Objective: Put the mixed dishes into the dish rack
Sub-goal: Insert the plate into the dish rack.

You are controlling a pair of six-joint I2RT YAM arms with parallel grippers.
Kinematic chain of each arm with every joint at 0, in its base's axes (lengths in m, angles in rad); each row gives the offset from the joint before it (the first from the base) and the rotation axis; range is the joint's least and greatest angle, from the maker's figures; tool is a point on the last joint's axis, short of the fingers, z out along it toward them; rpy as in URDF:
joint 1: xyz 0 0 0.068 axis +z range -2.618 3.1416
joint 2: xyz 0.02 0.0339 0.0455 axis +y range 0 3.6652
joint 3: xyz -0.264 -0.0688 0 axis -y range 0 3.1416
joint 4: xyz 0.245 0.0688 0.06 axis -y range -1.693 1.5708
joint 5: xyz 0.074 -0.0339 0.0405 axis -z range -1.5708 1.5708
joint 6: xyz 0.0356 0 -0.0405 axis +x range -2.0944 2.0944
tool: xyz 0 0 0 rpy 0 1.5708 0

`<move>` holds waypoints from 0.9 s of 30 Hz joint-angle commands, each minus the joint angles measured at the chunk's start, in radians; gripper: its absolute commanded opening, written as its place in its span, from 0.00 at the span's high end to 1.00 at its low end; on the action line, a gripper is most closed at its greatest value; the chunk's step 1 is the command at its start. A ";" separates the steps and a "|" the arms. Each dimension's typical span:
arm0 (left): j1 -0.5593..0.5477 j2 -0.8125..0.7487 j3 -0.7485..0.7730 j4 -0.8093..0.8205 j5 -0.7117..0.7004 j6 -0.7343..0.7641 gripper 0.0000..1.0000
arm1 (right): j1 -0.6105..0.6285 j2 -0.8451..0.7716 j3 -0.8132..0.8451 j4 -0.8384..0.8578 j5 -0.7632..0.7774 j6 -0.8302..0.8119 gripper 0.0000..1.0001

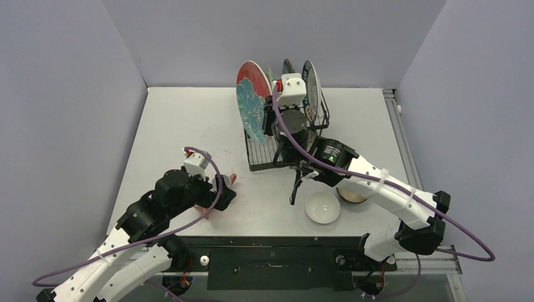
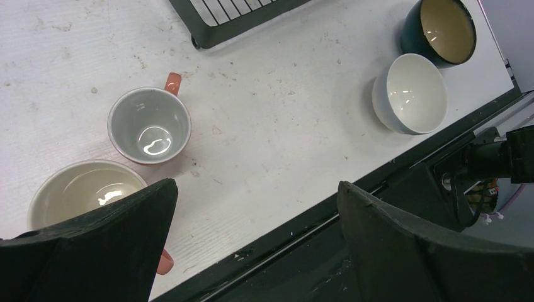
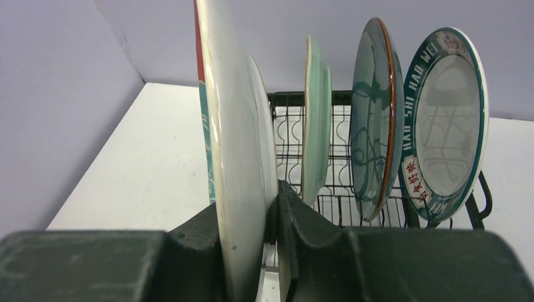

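My right gripper (image 3: pixel 252 214) is shut on the lower edge of the red plate with the teal flower (image 1: pixel 252 100), which is held upright in the air above the left end of the black wire dish rack (image 1: pixel 261 163). Further right in the rack's slots stand a pale green plate (image 3: pixel 317 119), a teal plate (image 3: pixel 376 119) and the green-rimmed lettered plate (image 3: pixel 447 119). My left gripper (image 2: pixel 257 189) hangs open and empty over the table's near edge. Two pink mugs sit upright below it, one (image 2: pixel 149 126) in full view, the other (image 2: pixel 85 189) partly under my left finger.
A white bowl (image 2: pixel 412 93) and a dark bowl with a gold inside (image 2: pixel 441 28) sit on the table near the front edge, right of the rack. In the top view the right forearm (image 1: pixel 378 189) covers most of the dark bowl. Grey walls enclose the table.
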 commanded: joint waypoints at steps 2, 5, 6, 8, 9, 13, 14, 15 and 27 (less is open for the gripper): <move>0.005 -0.012 -0.001 0.054 0.010 0.015 0.04 | 0.010 0.014 0.099 0.286 0.123 -0.073 1.00; 0.004 -0.011 0.000 0.057 0.012 0.017 0.04 | 0.011 0.047 0.117 0.323 0.141 -0.114 1.00; 0.004 -0.009 -0.001 0.056 0.012 0.017 0.04 | 0.011 0.055 0.125 0.328 0.147 -0.121 1.00; 0.004 -0.008 -0.001 0.056 0.013 0.017 0.04 | 0.011 0.075 0.136 0.344 0.158 -0.140 1.00; 0.004 -0.008 0.000 0.056 0.013 0.017 0.04 | 0.012 0.087 0.139 0.348 0.160 -0.153 1.00; 0.004 -0.009 0.000 0.057 0.009 0.017 0.04 | 0.015 0.111 0.147 0.410 0.181 -0.197 1.00; 0.004 -0.010 -0.001 0.057 0.009 0.017 0.04 | 0.016 0.115 0.152 0.415 0.189 -0.206 1.00; 0.005 -0.010 0.000 0.057 0.009 0.018 0.04 | 0.018 0.123 0.156 0.427 0.200 -0.227 1.00; 0.006 -0.010 0.000 0.056 0.010 0.019 0.04 | 0.041 0.226 0.212 0.586 0.326 -0.478 1.00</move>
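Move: The rack slot meant for the held red plate, at the left end of the rear row, lies roughly 25 cm ahead of the right hand, 7 cm to its left and 25 cm below. Of the plates already standing there, the green one is about 25 cm ahead and 1 cm left, the blue one 25 cm ahead and 6 cm right, both some 21 cm below. From the left hand the slot is some 36 cm ahead, 6 cm right and 4 cm below. Forward and to the left, slowing as it goes, the right hand carries the red plate some 5 cm towards the left end of the rack, rising slightly only near the end. The wrist turns clockwise and tips its fingers up, a little over 10 degrees each, its left side sinking somewhat. The fingers keep their pinch on the plate's rim. ##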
